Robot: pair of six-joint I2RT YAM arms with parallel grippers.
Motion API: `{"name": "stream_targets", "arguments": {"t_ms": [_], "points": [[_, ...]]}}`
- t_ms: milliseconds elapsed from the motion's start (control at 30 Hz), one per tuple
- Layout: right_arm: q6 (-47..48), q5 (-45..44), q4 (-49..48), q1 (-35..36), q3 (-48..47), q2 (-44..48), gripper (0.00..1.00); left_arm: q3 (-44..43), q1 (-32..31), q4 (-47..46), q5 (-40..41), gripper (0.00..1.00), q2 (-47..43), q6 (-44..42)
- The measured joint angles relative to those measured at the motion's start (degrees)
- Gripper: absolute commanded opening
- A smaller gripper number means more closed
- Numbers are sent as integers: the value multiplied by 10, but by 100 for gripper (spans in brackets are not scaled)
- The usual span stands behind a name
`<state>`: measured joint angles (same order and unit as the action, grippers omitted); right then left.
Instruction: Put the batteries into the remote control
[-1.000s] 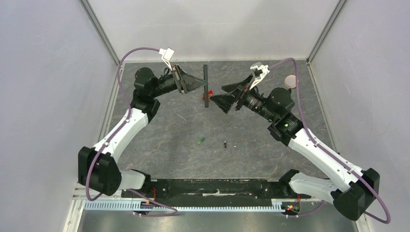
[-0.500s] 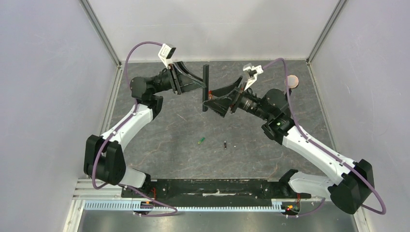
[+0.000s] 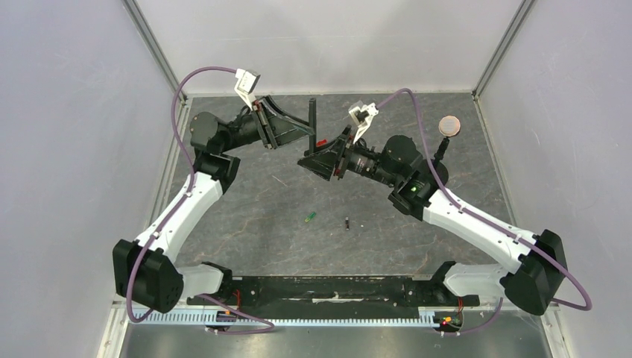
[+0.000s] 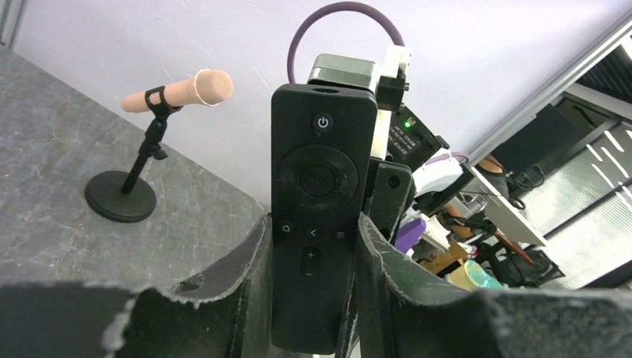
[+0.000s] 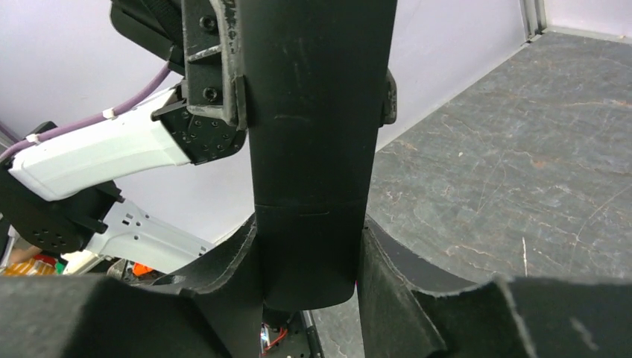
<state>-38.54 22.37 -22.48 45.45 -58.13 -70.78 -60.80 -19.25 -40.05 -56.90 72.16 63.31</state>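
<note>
The remote control (image 3: 312,118) is held off the table near the back middle, its button face (image 4: 320,171) toward the left wrist camera and its plain back (image 5: 309,149) toward the right one. My left gripper (image 3: 305,129) is shut on its lower half, and both pads press its sides in the left wrist view (image 4: 314,224). My right gripper (image 3: 310,159) comes in from the other side and is shut on the remote's bottom end (image 5: 309,231). Two batteries lie on the table nearer the arms, a green one (image 3: 310,217) and a dark one (image 3: 348,222).
A black round-based stand with a tan microphone (image 3: 447,125) is at the back right, also seen in the left wrist view (image 4: 119,195). A small red thing (image 3: 320,141) shows between the two grippers. Grey walls close in the table on three sides.
My right gripper moved left up to the remote control and closed from wide open onto its bottom end. The left arm shifted slightly left, still holding the remote.
</note>
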Motion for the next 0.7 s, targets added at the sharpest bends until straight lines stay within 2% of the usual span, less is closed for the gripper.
{"name": "stream_targets", "arguments": {"t_ms": [33,133,200,333,567,633,700], "points": [[1,-8,6,3,-1,0,28,0,0,5,0,19,-1,-5],[11,-17,21,9,-6,-2,21,0,0,22,0,56,-4,-23],[31,-27,40,12,-15,-4,19,0,0,37,3,69,-9,-35],[83,-54,81,23,-35,-6,19,-2,0,115,26,72,-29,-78],[229,-153,188,56,-96,-36,21,-27,0,291,103,71,-58,-201],[272,-187,220,72,-111,-53,21,-31,0,329,125,68,-62,-226],[307,-217,245,85,-119,-68,21,-34,0,361,148,61,-65,-245]]}}
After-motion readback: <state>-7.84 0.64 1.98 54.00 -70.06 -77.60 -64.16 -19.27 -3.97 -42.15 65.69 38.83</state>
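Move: Between the right fingers already is the lower end of the upright remote control; its middle lies about 6 cm above and 2 cm ahead of that hand. The left hand still grips it too, its middle some 3 cm above and 1 cm ahead. About 32 cm below the right hand on the table, the red packet lies 25 cm ahead and 2 cm right, the green battery 1 cm back and 1 cm left, the black battery 3 cm back and 9 cm right. Handing the remote over, the left fingers open and give up their pinch while the right keeps its own. The right hand then sinks about 5.5 cm and goes 3.5 cm forward, tipping its fingertips down some 30 degrees, faster towards the end; the open left hand follows down 4 cm, forward and slightly left, its jaws around the upper part. ##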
